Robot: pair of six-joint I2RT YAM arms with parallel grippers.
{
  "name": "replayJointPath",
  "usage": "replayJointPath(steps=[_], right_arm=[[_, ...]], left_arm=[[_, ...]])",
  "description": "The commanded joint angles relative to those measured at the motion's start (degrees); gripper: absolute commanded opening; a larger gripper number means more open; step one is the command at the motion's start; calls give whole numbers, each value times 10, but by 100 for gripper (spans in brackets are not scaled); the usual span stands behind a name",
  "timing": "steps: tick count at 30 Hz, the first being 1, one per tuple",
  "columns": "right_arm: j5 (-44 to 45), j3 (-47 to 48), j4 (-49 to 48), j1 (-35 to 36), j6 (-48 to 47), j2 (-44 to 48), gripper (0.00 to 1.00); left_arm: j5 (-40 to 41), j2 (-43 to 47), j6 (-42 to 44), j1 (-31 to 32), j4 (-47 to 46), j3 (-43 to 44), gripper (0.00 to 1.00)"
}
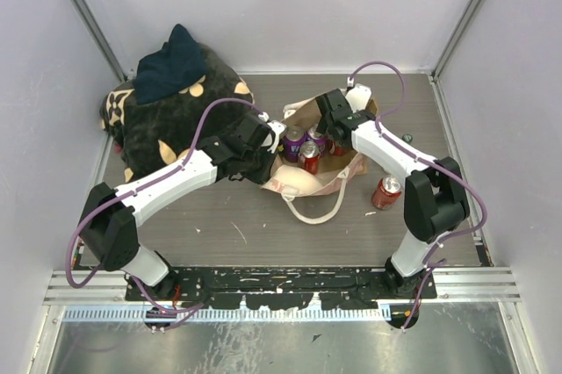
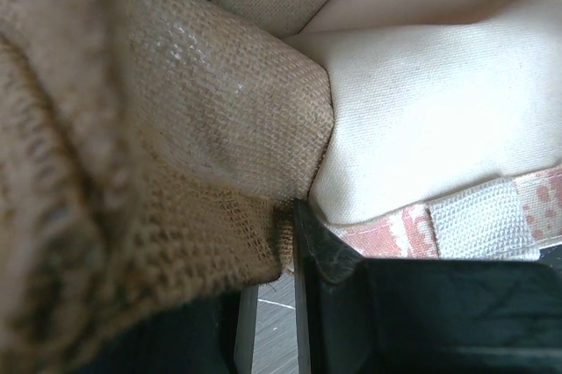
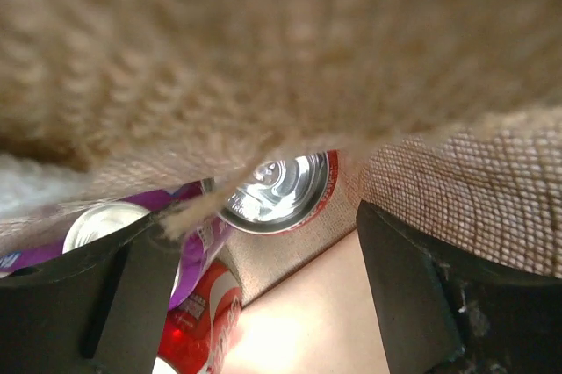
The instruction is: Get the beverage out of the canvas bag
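The tan canvas bag (image 1: 338, 172) lies open in the middle of the table, its cream handle (image 1: 316, 213) looped toward me. Inside show two purple cans (image 1: 294, 140) and two red cans (image 1: 309, 157). My left gripper (image 1: 266, 153) is at the bag's left edge; in the left wrist view its jaws (image 2: 277, 251) are nearly closed on the burlap edge (image 2: 219, 172). My right gripper (image 1: 332, 133) is open in the bag's far mouth. In the right wrist view it (image 3: 263, 225) frames a red can's silver top (image 3: 277, 188), a purple can (image 3: 105, 225) and another red can (image 3: 198, 321).
A red can (image 1: 386, 191) stands on the table right of the bag. A black bundle with tan flower marks (image 1: 171, 128) and a dark blue cloth (image 1: 171, 62) on it fill the back left. Walls close in the back and sides.
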State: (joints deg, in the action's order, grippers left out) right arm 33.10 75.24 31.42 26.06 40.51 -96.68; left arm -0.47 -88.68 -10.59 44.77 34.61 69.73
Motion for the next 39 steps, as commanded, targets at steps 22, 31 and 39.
replayJointPath(steps=[22, 31, 39], right_arm=[[-19, -26, 13, -20, -4, -78, 5], [-18, -24, -44, -14, -83, -15, 0], [6, 11, -85, -5, -159, 45, 0]], left_arm=[[4, -3, 6, 2, -1, -13, 26], [12, -10, 11, 3, 1, -4, 26], [13, -15, 3, 2, -15, -4, 26]])
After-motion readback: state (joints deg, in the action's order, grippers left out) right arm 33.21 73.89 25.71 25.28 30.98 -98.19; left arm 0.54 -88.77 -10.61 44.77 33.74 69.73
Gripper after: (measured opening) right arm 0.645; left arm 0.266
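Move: The red can at the right end of the bag stands almost under the right fingertips: about 2 cm ahead, 1 cm to the right, its middle some 6 cm below. The near purple can lies about 2 cm ahead and 6 cm to the left of this hand, the far purple can 2 cm ahead and 12 cm left, the other red can 2 cm back and 8 cm left, all similarly low. From the left hand the aimed-at can is roughly 15 cm ahead, 22 cm right and 7 cm below. The right fingers, open and clear at first, close around the upper end of the red can and pinch it. To get there the hand sinks about 2 cm and reaches some 1.5 cm forward; once gripping, it eases back up about 1 cm with a slight wrist twist. The left hand stays put, keeping the canvas bag's left side held. ##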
